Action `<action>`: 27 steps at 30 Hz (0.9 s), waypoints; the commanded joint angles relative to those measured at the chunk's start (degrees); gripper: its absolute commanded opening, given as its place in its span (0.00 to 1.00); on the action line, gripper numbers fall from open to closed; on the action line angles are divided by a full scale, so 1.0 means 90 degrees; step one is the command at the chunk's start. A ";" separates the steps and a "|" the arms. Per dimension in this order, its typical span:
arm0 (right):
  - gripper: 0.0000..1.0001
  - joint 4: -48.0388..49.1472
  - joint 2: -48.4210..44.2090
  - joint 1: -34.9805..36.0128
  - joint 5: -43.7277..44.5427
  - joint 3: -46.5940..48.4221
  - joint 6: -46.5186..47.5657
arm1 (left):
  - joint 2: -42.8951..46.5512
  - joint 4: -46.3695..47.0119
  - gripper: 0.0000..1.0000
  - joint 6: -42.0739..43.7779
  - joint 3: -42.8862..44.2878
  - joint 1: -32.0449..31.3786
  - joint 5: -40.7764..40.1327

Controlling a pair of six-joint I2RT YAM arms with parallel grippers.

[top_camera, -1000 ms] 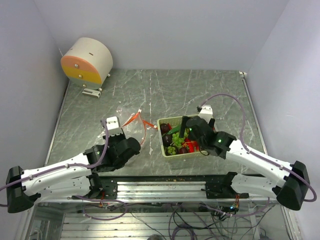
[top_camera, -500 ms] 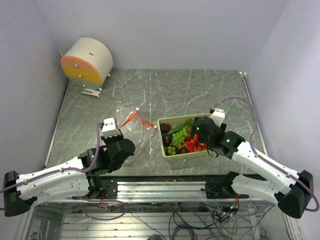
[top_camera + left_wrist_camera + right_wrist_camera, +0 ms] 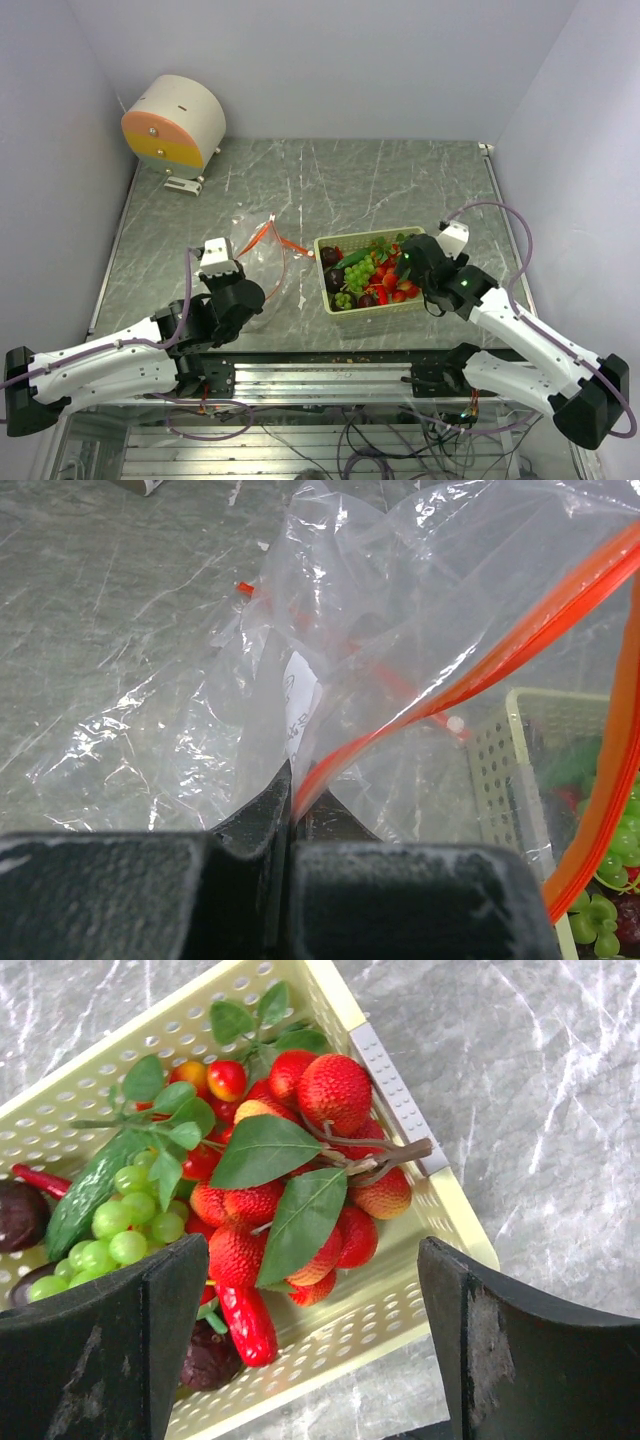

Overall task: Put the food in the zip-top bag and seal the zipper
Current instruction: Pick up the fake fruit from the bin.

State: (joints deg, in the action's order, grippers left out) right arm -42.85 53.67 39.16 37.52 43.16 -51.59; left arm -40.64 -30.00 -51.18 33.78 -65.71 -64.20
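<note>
The clear zip-top bag (image 3: 262,262) lies crumpled left of the basket, its mouth gaping. My left gripper (image 3: 256,292) is shut on the orange-red zipper (image 3: 480,670), which runs up and right out of the pinched fingertips (image 3: 262,805). The food (image 3: 366,274) fills the pale green basket (image 3: 372,306): strawberries (image 3: 335,1090) with leaves, green grapes (image 3: 130,1225), a red chili (image 3: 245,1320) and a dark purple piece (image 3: 20,1215). Over the basket's right end my right gripper (image 3: 310,1260) hangs open, with nothing between its fingers. From above, the right gripper (image 3: 405,266) covers that end.
A white and orange drum-shaped device (image 3: 172,122) stands at the table's far left corner. A metal rail (image 3: 330,365) runs along the near edge between the arm bases. Walls close in on the left, the right and the back.
My right gripper has moved from the basket's middle to its right end, and its jaws have narrowed a little. The left arm has drawn slightly back and left, still holding the zipper.
</note>
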 commanded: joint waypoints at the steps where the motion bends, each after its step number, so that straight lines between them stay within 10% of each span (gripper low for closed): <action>1: 0.83 0.0377 0.0018 -0.0157 0.0384 -0.0296 -0.0302 | 0.0046 0.0199 0.07 0.0081 -0.0015 0.0021 0.0062; 27: 0.50 0.2413 0.0836 -0.0928 0.0016 -0.1224 0.0010 | -0.0135 0.0249 0.07 0.0238 0.0105 0.0025 0.0234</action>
State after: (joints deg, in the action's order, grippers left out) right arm -25.41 59.24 32.21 37.87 33.26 -51.68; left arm -41.23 -29.41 -49.78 33.78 -65.71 -62.65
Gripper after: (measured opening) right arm 0.504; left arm 0.075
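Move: The fake fruit to take, the leafy red bunch with the woody stem, lies about 4 cm ahead of the right hand, 2 cm to its right and 8 cm below. The green grapes are some 8 cm to the bunch's left and slightly farther out. The red pepper lies about 5 cm nearer the base than the bunch and 5 cm left of it. From the left hand, the bunch is roughly 36 cm to the right, 3 cm back and 12 cm lower. Lower the right gripper about 5 cm towards the red bunch in the bin while reaching some 3 cm forward and easing a little right. Narrow the wide-open fingers to about half on the way, bringing the tips to either side of the leaves and woody stem without shutting on them. Keep the left gripper in place, still pinching the bag's edge. ##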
